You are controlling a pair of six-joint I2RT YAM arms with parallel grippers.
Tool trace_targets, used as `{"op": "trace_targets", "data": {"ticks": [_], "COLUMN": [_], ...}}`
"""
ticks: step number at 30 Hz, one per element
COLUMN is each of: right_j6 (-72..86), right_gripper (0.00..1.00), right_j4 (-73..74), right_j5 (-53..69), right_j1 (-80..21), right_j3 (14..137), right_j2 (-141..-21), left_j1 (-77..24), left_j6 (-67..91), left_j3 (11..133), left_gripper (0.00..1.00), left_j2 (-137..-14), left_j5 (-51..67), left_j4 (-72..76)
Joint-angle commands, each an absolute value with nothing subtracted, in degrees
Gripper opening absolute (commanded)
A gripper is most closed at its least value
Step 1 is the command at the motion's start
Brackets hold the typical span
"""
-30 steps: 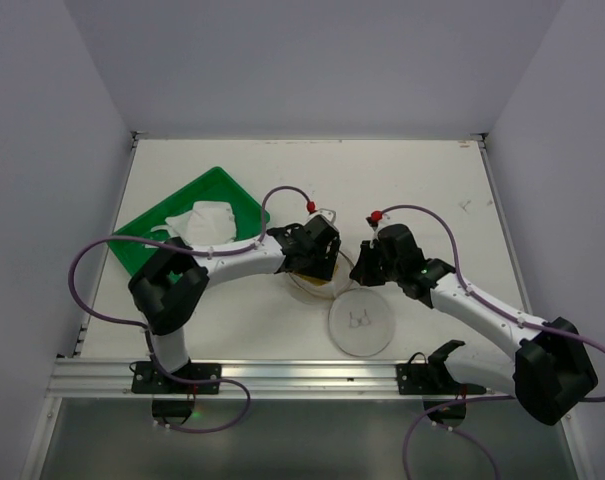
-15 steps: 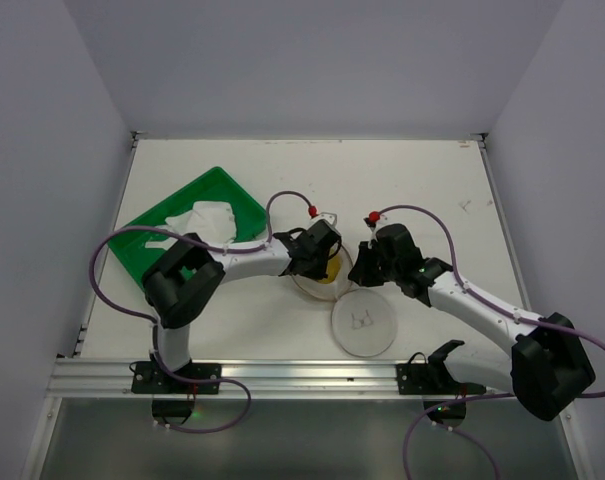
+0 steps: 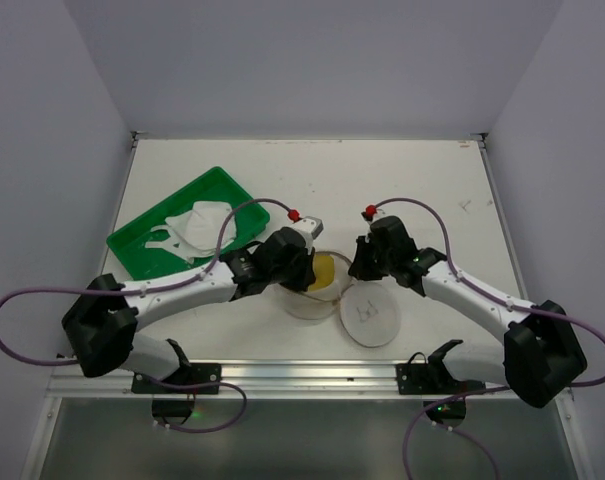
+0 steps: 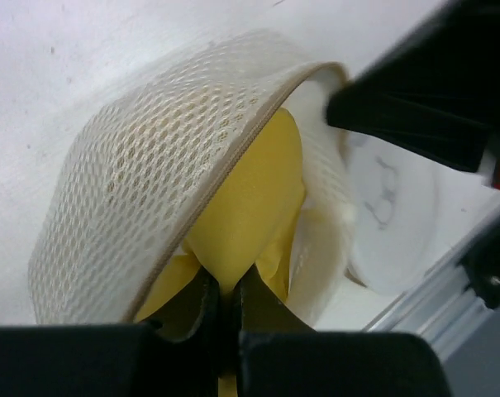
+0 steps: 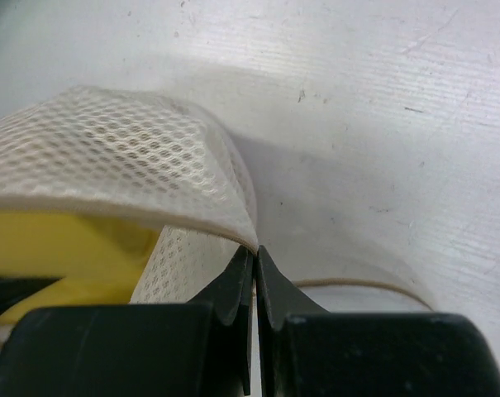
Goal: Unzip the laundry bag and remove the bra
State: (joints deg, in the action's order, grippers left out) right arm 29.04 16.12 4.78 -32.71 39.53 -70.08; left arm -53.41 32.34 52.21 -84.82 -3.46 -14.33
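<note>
The off-white mesh laundry bag [image 3: 370, 318] lies open at the table's middle, its drawn face turned up to the right. A yellow bra [image 3: 325, 270] shows in its opening. My left gripper [image 3: 304, 270] is shut on a fold of the yellow bra [image 4: 254, 198], pinched between the fingers [image 4: 202, 304] just under the bag's mesh rim [image 4: 142, 182]. My right gripper [image 3: 358, 268] is shut on the bag's zip rim [image 5: 233, 222] and holds that mesh edge up off the table. The yellow bra [image 5: 64, 240] shows under the lifted mesh in the right wrist view.
A green rectangular tray [image 3: 132, 252] with a white cloth [image 3: 199, 224] in it stands at the left, behind my left arm. Purple cables loop off both arms. The metal rail [image 3: 302, 375] runs along the table's near edge.
My left arm has swung down and to the left, its gripper drawing back a little with the yellow bra, which shows more. The bag's face has shifted slightly right. My right gripper has barely moved.
</note>
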Motion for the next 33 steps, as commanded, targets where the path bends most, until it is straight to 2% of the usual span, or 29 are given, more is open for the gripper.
{"op": "trace_targets", "data": {"ticks": [1, 5, 9, 14, 20, 23, 28, 31, 33], "right_j6": [28.39, 27.78, 27.07, 26.98, 27.16, 27.51, 28.30, 29.00, 29.70], "right_gripper": [0.00, 0.00, 0.00, 0.00, 0.00, 0.00, 0.00, 0.00, 0.00], "right_j4": [17.05, 17.23, 17.23, 16.96, 16.79, 17.58, 19.33, 20.30, 20.65], "right_j5": [3.07, 5.10, 5.62, 7.64, 8.26, 7.03, 2.91, 1.33, 0.88], "right_j1": [-32.52, -32.52, -32.61, -33.31, -33.92, -33.84, -33.75, -33.75, -33.75], "right_j3": [43.33, 43.77, 42.98, 42.10, 40.96, 40.52, 40.96, 41.39, 41.48], "right_j2": [-72.68, -75.76, -76.64, -77.08, -77.08, -76.64, -75.41, -74.71, -74.36], "left_j1": [-53.61, -53.61, -52.65, -48.62, -43.16, -42.98, -40.70, -37.63, -33.50], "left_j6": [25.33, 21.19, 22.14, 29.61, 40.07, 38.59, 36.39, 37.17, 38.75], "left_j3": [49.66, 47.73, 47.63, 47.55, 46.05, 50.79, 58.00, 59.67, 59.59], "left_gripper": [0.00, 0.00, 0.00, 0.00, 0.00, 0.00, 0.00, 0.00, 0.00], "left_j2": [-76.23, -71.55, -68.30, -67.85, -68.12, -67.77, -65.13, -62.50, -60.66], "left_j5": [2.01, 9.92, 11.16, 5.72, 10.29, 1.97, -20.07, -29.84, -32.07], "left_j4": [-7.92, -3.70, 4.12, 12.46, 31.45, 25.96, 2.40, -10.08, -17.20]}}
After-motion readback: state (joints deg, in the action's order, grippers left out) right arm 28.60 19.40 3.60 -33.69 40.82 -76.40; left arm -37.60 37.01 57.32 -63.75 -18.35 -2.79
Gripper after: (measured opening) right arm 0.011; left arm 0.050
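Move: The yellow bra is already pinched in the left fingers, still partly inside the laundry bag, whose middle is roughly 1 cm back, 1 cm right of and 4 cm below the left hand. The green bin is about 15 cm ahead, 28 cm left and 6 cm lower; the bag's round lid lies 6 cm back, 13 cm right, 8 cm lower. From the right hand, pinching the rim, the bag's middle is about 3 cm back, 9 cm left, 4 cm down. The yellow bra is drawn up out of the laundry bag by the left hand's shut fingers, first almost straight up, then up and forward, finally swinging left on the bin's side: some 22 cm up, with about 10 cm each forward and left. The left wrist tips its fingers up towards level, some 30 degrees. The right hand keeps pinching the bag's rim while sinking about 3 cm. ##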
